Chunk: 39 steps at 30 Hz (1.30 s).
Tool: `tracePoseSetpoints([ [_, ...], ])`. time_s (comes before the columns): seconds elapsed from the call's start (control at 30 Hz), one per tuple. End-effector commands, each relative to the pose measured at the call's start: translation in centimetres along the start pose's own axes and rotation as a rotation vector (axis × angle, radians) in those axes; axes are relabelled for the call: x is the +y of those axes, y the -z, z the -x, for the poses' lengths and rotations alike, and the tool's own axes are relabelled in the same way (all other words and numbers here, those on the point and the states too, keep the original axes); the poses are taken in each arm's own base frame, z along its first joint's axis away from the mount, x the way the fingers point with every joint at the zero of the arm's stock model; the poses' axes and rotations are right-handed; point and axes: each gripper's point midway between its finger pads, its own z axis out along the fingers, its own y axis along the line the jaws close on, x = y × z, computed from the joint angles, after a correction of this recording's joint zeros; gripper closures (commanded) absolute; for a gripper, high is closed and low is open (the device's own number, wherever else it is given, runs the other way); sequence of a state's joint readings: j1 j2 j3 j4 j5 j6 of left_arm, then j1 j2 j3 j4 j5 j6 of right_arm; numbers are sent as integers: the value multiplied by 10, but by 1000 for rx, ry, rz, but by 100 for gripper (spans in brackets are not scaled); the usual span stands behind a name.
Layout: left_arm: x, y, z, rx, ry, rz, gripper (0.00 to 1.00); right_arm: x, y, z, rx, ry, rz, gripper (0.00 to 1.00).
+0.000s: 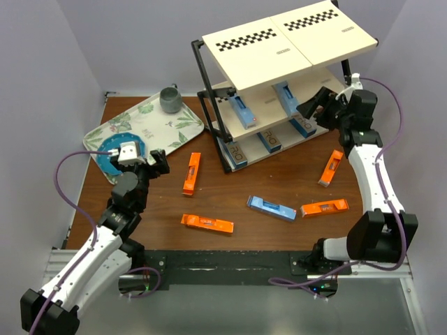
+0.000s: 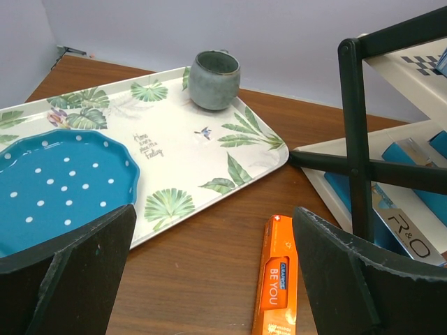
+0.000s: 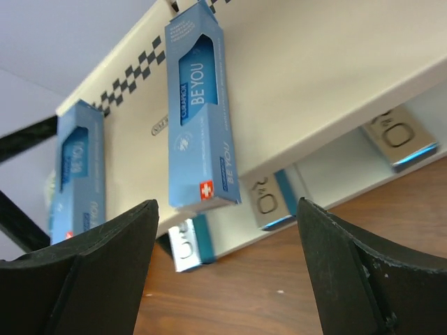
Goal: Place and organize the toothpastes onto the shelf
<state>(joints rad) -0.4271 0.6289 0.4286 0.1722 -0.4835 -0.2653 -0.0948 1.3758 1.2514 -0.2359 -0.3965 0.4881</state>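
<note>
The shelf [image 1: 293, 42] stands at the back right. Its middle board holds two blue toothpastes [image 3: 199, 105] [image 3: 77, 167]. Three silver-white ones [image 3: 262, 202] lie on the bottom board. My right gripper [image 1: 311, 106] [image 3: 227, 265] hangs open just off the shelf's right front with nothing between its fingers. On the table lie several more cartons: orange ones [image 1: 191, 173] [image 1: 207, 223] [image 1: 324, 208] [image 1: 330, 168] and a blue one [image 1: 271, 208]. My left gripper [image 1: 157, 162] [image 2: 213, 272] is open, well above the table, with an orange carton [image 2: 278, 283] beside its right finger.
A leaf-patterned white tray [image 1: 183, 129] [image 2: 174, 139] sits at the back left with a grey cup [image 1: 170, 99] [image 2: 214, 79] and a blue dotted plate [image 2: 63, 188] on it. The shelf's black frame post [image 2: 355, 139] stands right of my left gripper.
</note>
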Motion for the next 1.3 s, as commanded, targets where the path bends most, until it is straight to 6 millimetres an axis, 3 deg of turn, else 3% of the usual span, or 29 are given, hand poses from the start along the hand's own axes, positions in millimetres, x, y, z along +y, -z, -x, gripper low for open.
tracePoseSetpoints([
  [0.0,-5,-2,18,-59,15,-9,1,-1,13,14,-98,233,-11,15],
  [0.13,-5,-3,17,-57,15,-9,1,6,9,15,-133,379,-41,17],
  [0.23,-5,-3,15,-50,13,-7,1,36,0,2,-149,542,-27,18],
  [0.27,-4,-3,15,-49,11,-7,1,33,-1,9,-183,578,-68,18],
  [0.6,-4,-5,11,-36,5,0,1,19,-20,9,-241,564,-151,24],
  [0.97,-5,-7,7,-25,-1,0,1,29,-37,-3,-197,594,-60,44],
  [1.27,-5,-8,4,-14,-9,-1,1,42,-43,-13,-145,674,48,68],
])
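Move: The blue toothpaste box on the middle shelf has its middle about 9 cm ahead of the right hand, 7 cm to its left and 1 cm lower. The second blue box on that shelf stands about 11 cm to the left of it and 3 cm nearer; a toothpaste box on the bottom shelf is some 5 cm ahead of the hand, 2 cm to its right and 14 cm down. From the left hand, the aimed-at box is roughly 22 cm ahead, 32 cm to the right and 4 cm higher. Leftward in front of the shelf the right hand swings about 5 cm, after easing back slightly, rolling some 30 degrees so its left side drops and tipping its fingers up. Once across, it drifts a little right, then goes forward and slightly down onto the blue box's near end, closing its open fingers until they pinch the end from both sides. ##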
